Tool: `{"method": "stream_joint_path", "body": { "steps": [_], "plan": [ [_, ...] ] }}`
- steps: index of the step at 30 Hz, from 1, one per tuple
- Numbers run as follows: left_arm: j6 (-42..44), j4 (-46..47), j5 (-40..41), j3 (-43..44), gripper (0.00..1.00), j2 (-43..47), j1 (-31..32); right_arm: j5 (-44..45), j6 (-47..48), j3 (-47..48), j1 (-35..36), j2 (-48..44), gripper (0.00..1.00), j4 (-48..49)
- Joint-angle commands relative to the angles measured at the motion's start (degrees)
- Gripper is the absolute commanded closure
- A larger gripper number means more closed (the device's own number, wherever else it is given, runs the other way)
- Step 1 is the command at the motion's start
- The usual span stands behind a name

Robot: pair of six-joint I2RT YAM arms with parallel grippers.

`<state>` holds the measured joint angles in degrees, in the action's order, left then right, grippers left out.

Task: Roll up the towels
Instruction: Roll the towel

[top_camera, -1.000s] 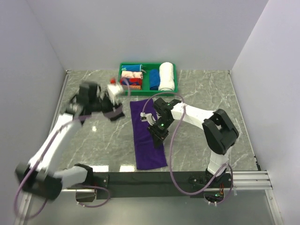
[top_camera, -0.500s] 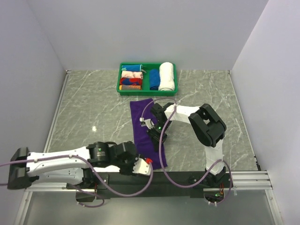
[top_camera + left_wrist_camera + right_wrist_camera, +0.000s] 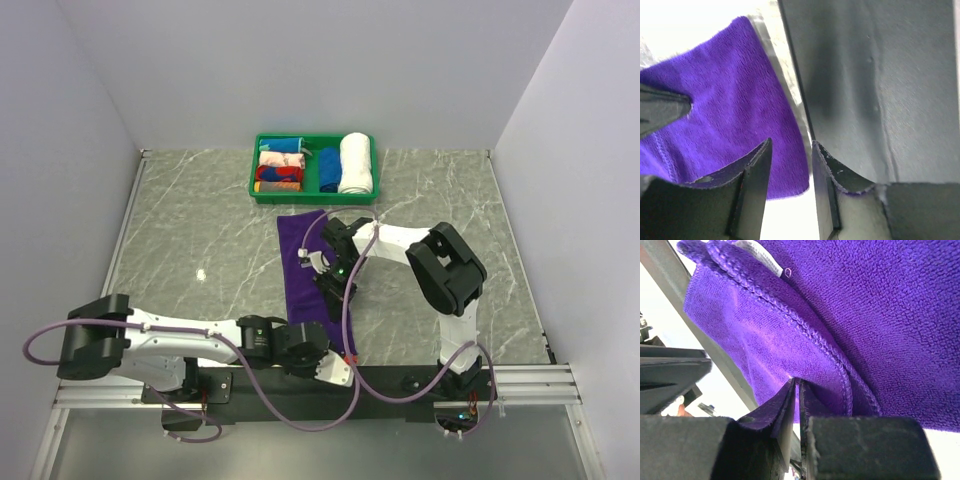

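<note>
The deep-purple towel (image 3: pixel 312 290) lies flat and lengthwise on the marble table, from mid-table to the near edge. My right gripper (image 3: pixel 336 284) sits low on its right long edge. In the right wrist view the fingers (image 3: pixel 797 384) are pinched together on a raised fold of the towel (image 3: pixel 880 305) beside its stitched hem. My left gripper (image 3: pixel 334 367) lies low at the towel's near right corner. In the left wrist view its jaws (image 3: pixel 790 146) stand a little apart, with the corner of the towel (image 3: pixel 730 110) just beyond the fingertips and nothing clamped.
A green tray (image 3: pixel 256 172) at the back holds a white roll (image 3: pixel 354 163), a blue roll (image 3: pixel 327 168) and patterned rolled cloths (image 3: pixel 280 166). The black base rail (image 3: pixel 400 378) runs along the near edge beside my left gripper. Walls close in on the left and right.
My left arm swung from the far left near the tray down to the near edge, reaching the towel's near right corner with its jaws narrowing. My right gripper closed onto the towel's edge.
</note>
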<state>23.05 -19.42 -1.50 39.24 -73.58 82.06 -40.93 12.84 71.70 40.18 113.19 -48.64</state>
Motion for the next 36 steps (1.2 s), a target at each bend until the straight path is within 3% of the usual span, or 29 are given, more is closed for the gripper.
{"method": "stream_joint_path", "body": {
  "steps": [1, 10, 14, 16, 20, 36],
  "plan": [
    [0.3, 5.6, 1.3, 1.0, 0.57, -2.5, 0.4, 0.7, -0.3, 0.6, -0.2, -3.3, 0.86, 0.4],
    [2.4, 9.1, 1.1, -2.1, 0.65, -6.7, 0.3, 1.4, -0.5, -0.8, -1.9, -4.7, 0.86, 1.1],
    [1.7, 9.5, -0.3, -2.9, 0.79, -7.9, -0.8, 1.1, -0.3, -0.9, -2.5, -5.3, 0.85, 0.8],
    [1.1, 9.1, -1.1, -2.8, 0.82, -8.0, -1.7, 1.6, -0.4, -0.9, -2.5, -5.4, 0.85, 1.0],
    [0.2, 7.9, -2.7, -2.2, 0.99, -7.3, -2.3, 3.0, -0.7, -1.0, -2.7, -5.7, 0.85, 1.6],
    [-3.2, -3.6, -18.5, 5.1, 1.0, 1.9, -8.6, 2.9, -0.6, 0.5, -4.1, -6.0, 0.85, 1.7]
  ]
}}
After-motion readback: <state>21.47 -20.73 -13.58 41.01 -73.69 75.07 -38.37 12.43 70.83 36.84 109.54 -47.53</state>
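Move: The purple towel's near edge, close to its left corner, lies about 4 cm below the left hand and 1 cm to its right, neither ahead nor back. The table's front edge is some 2 cm back from that hand, level sideways. The fold already held by the right fingers is about 10 cm ahead of the left hand, 4 cm to its right and 3 cm lower. From the right hand, the near edge lies roughly 10 cm back, 4 cm left and 2 cm lower. The towel's near edge, by its left corner, is what the left hand sinks onto, going down about 3.5 cm; its half-open fingers shut and pinch the cloth, then it lifts some 4 cm, the fingertips swinging back about 10 degrees. Meanwhile the right hand keeps its pinch on the fold and eases forward about 2.5 cm, slightly right and up. ##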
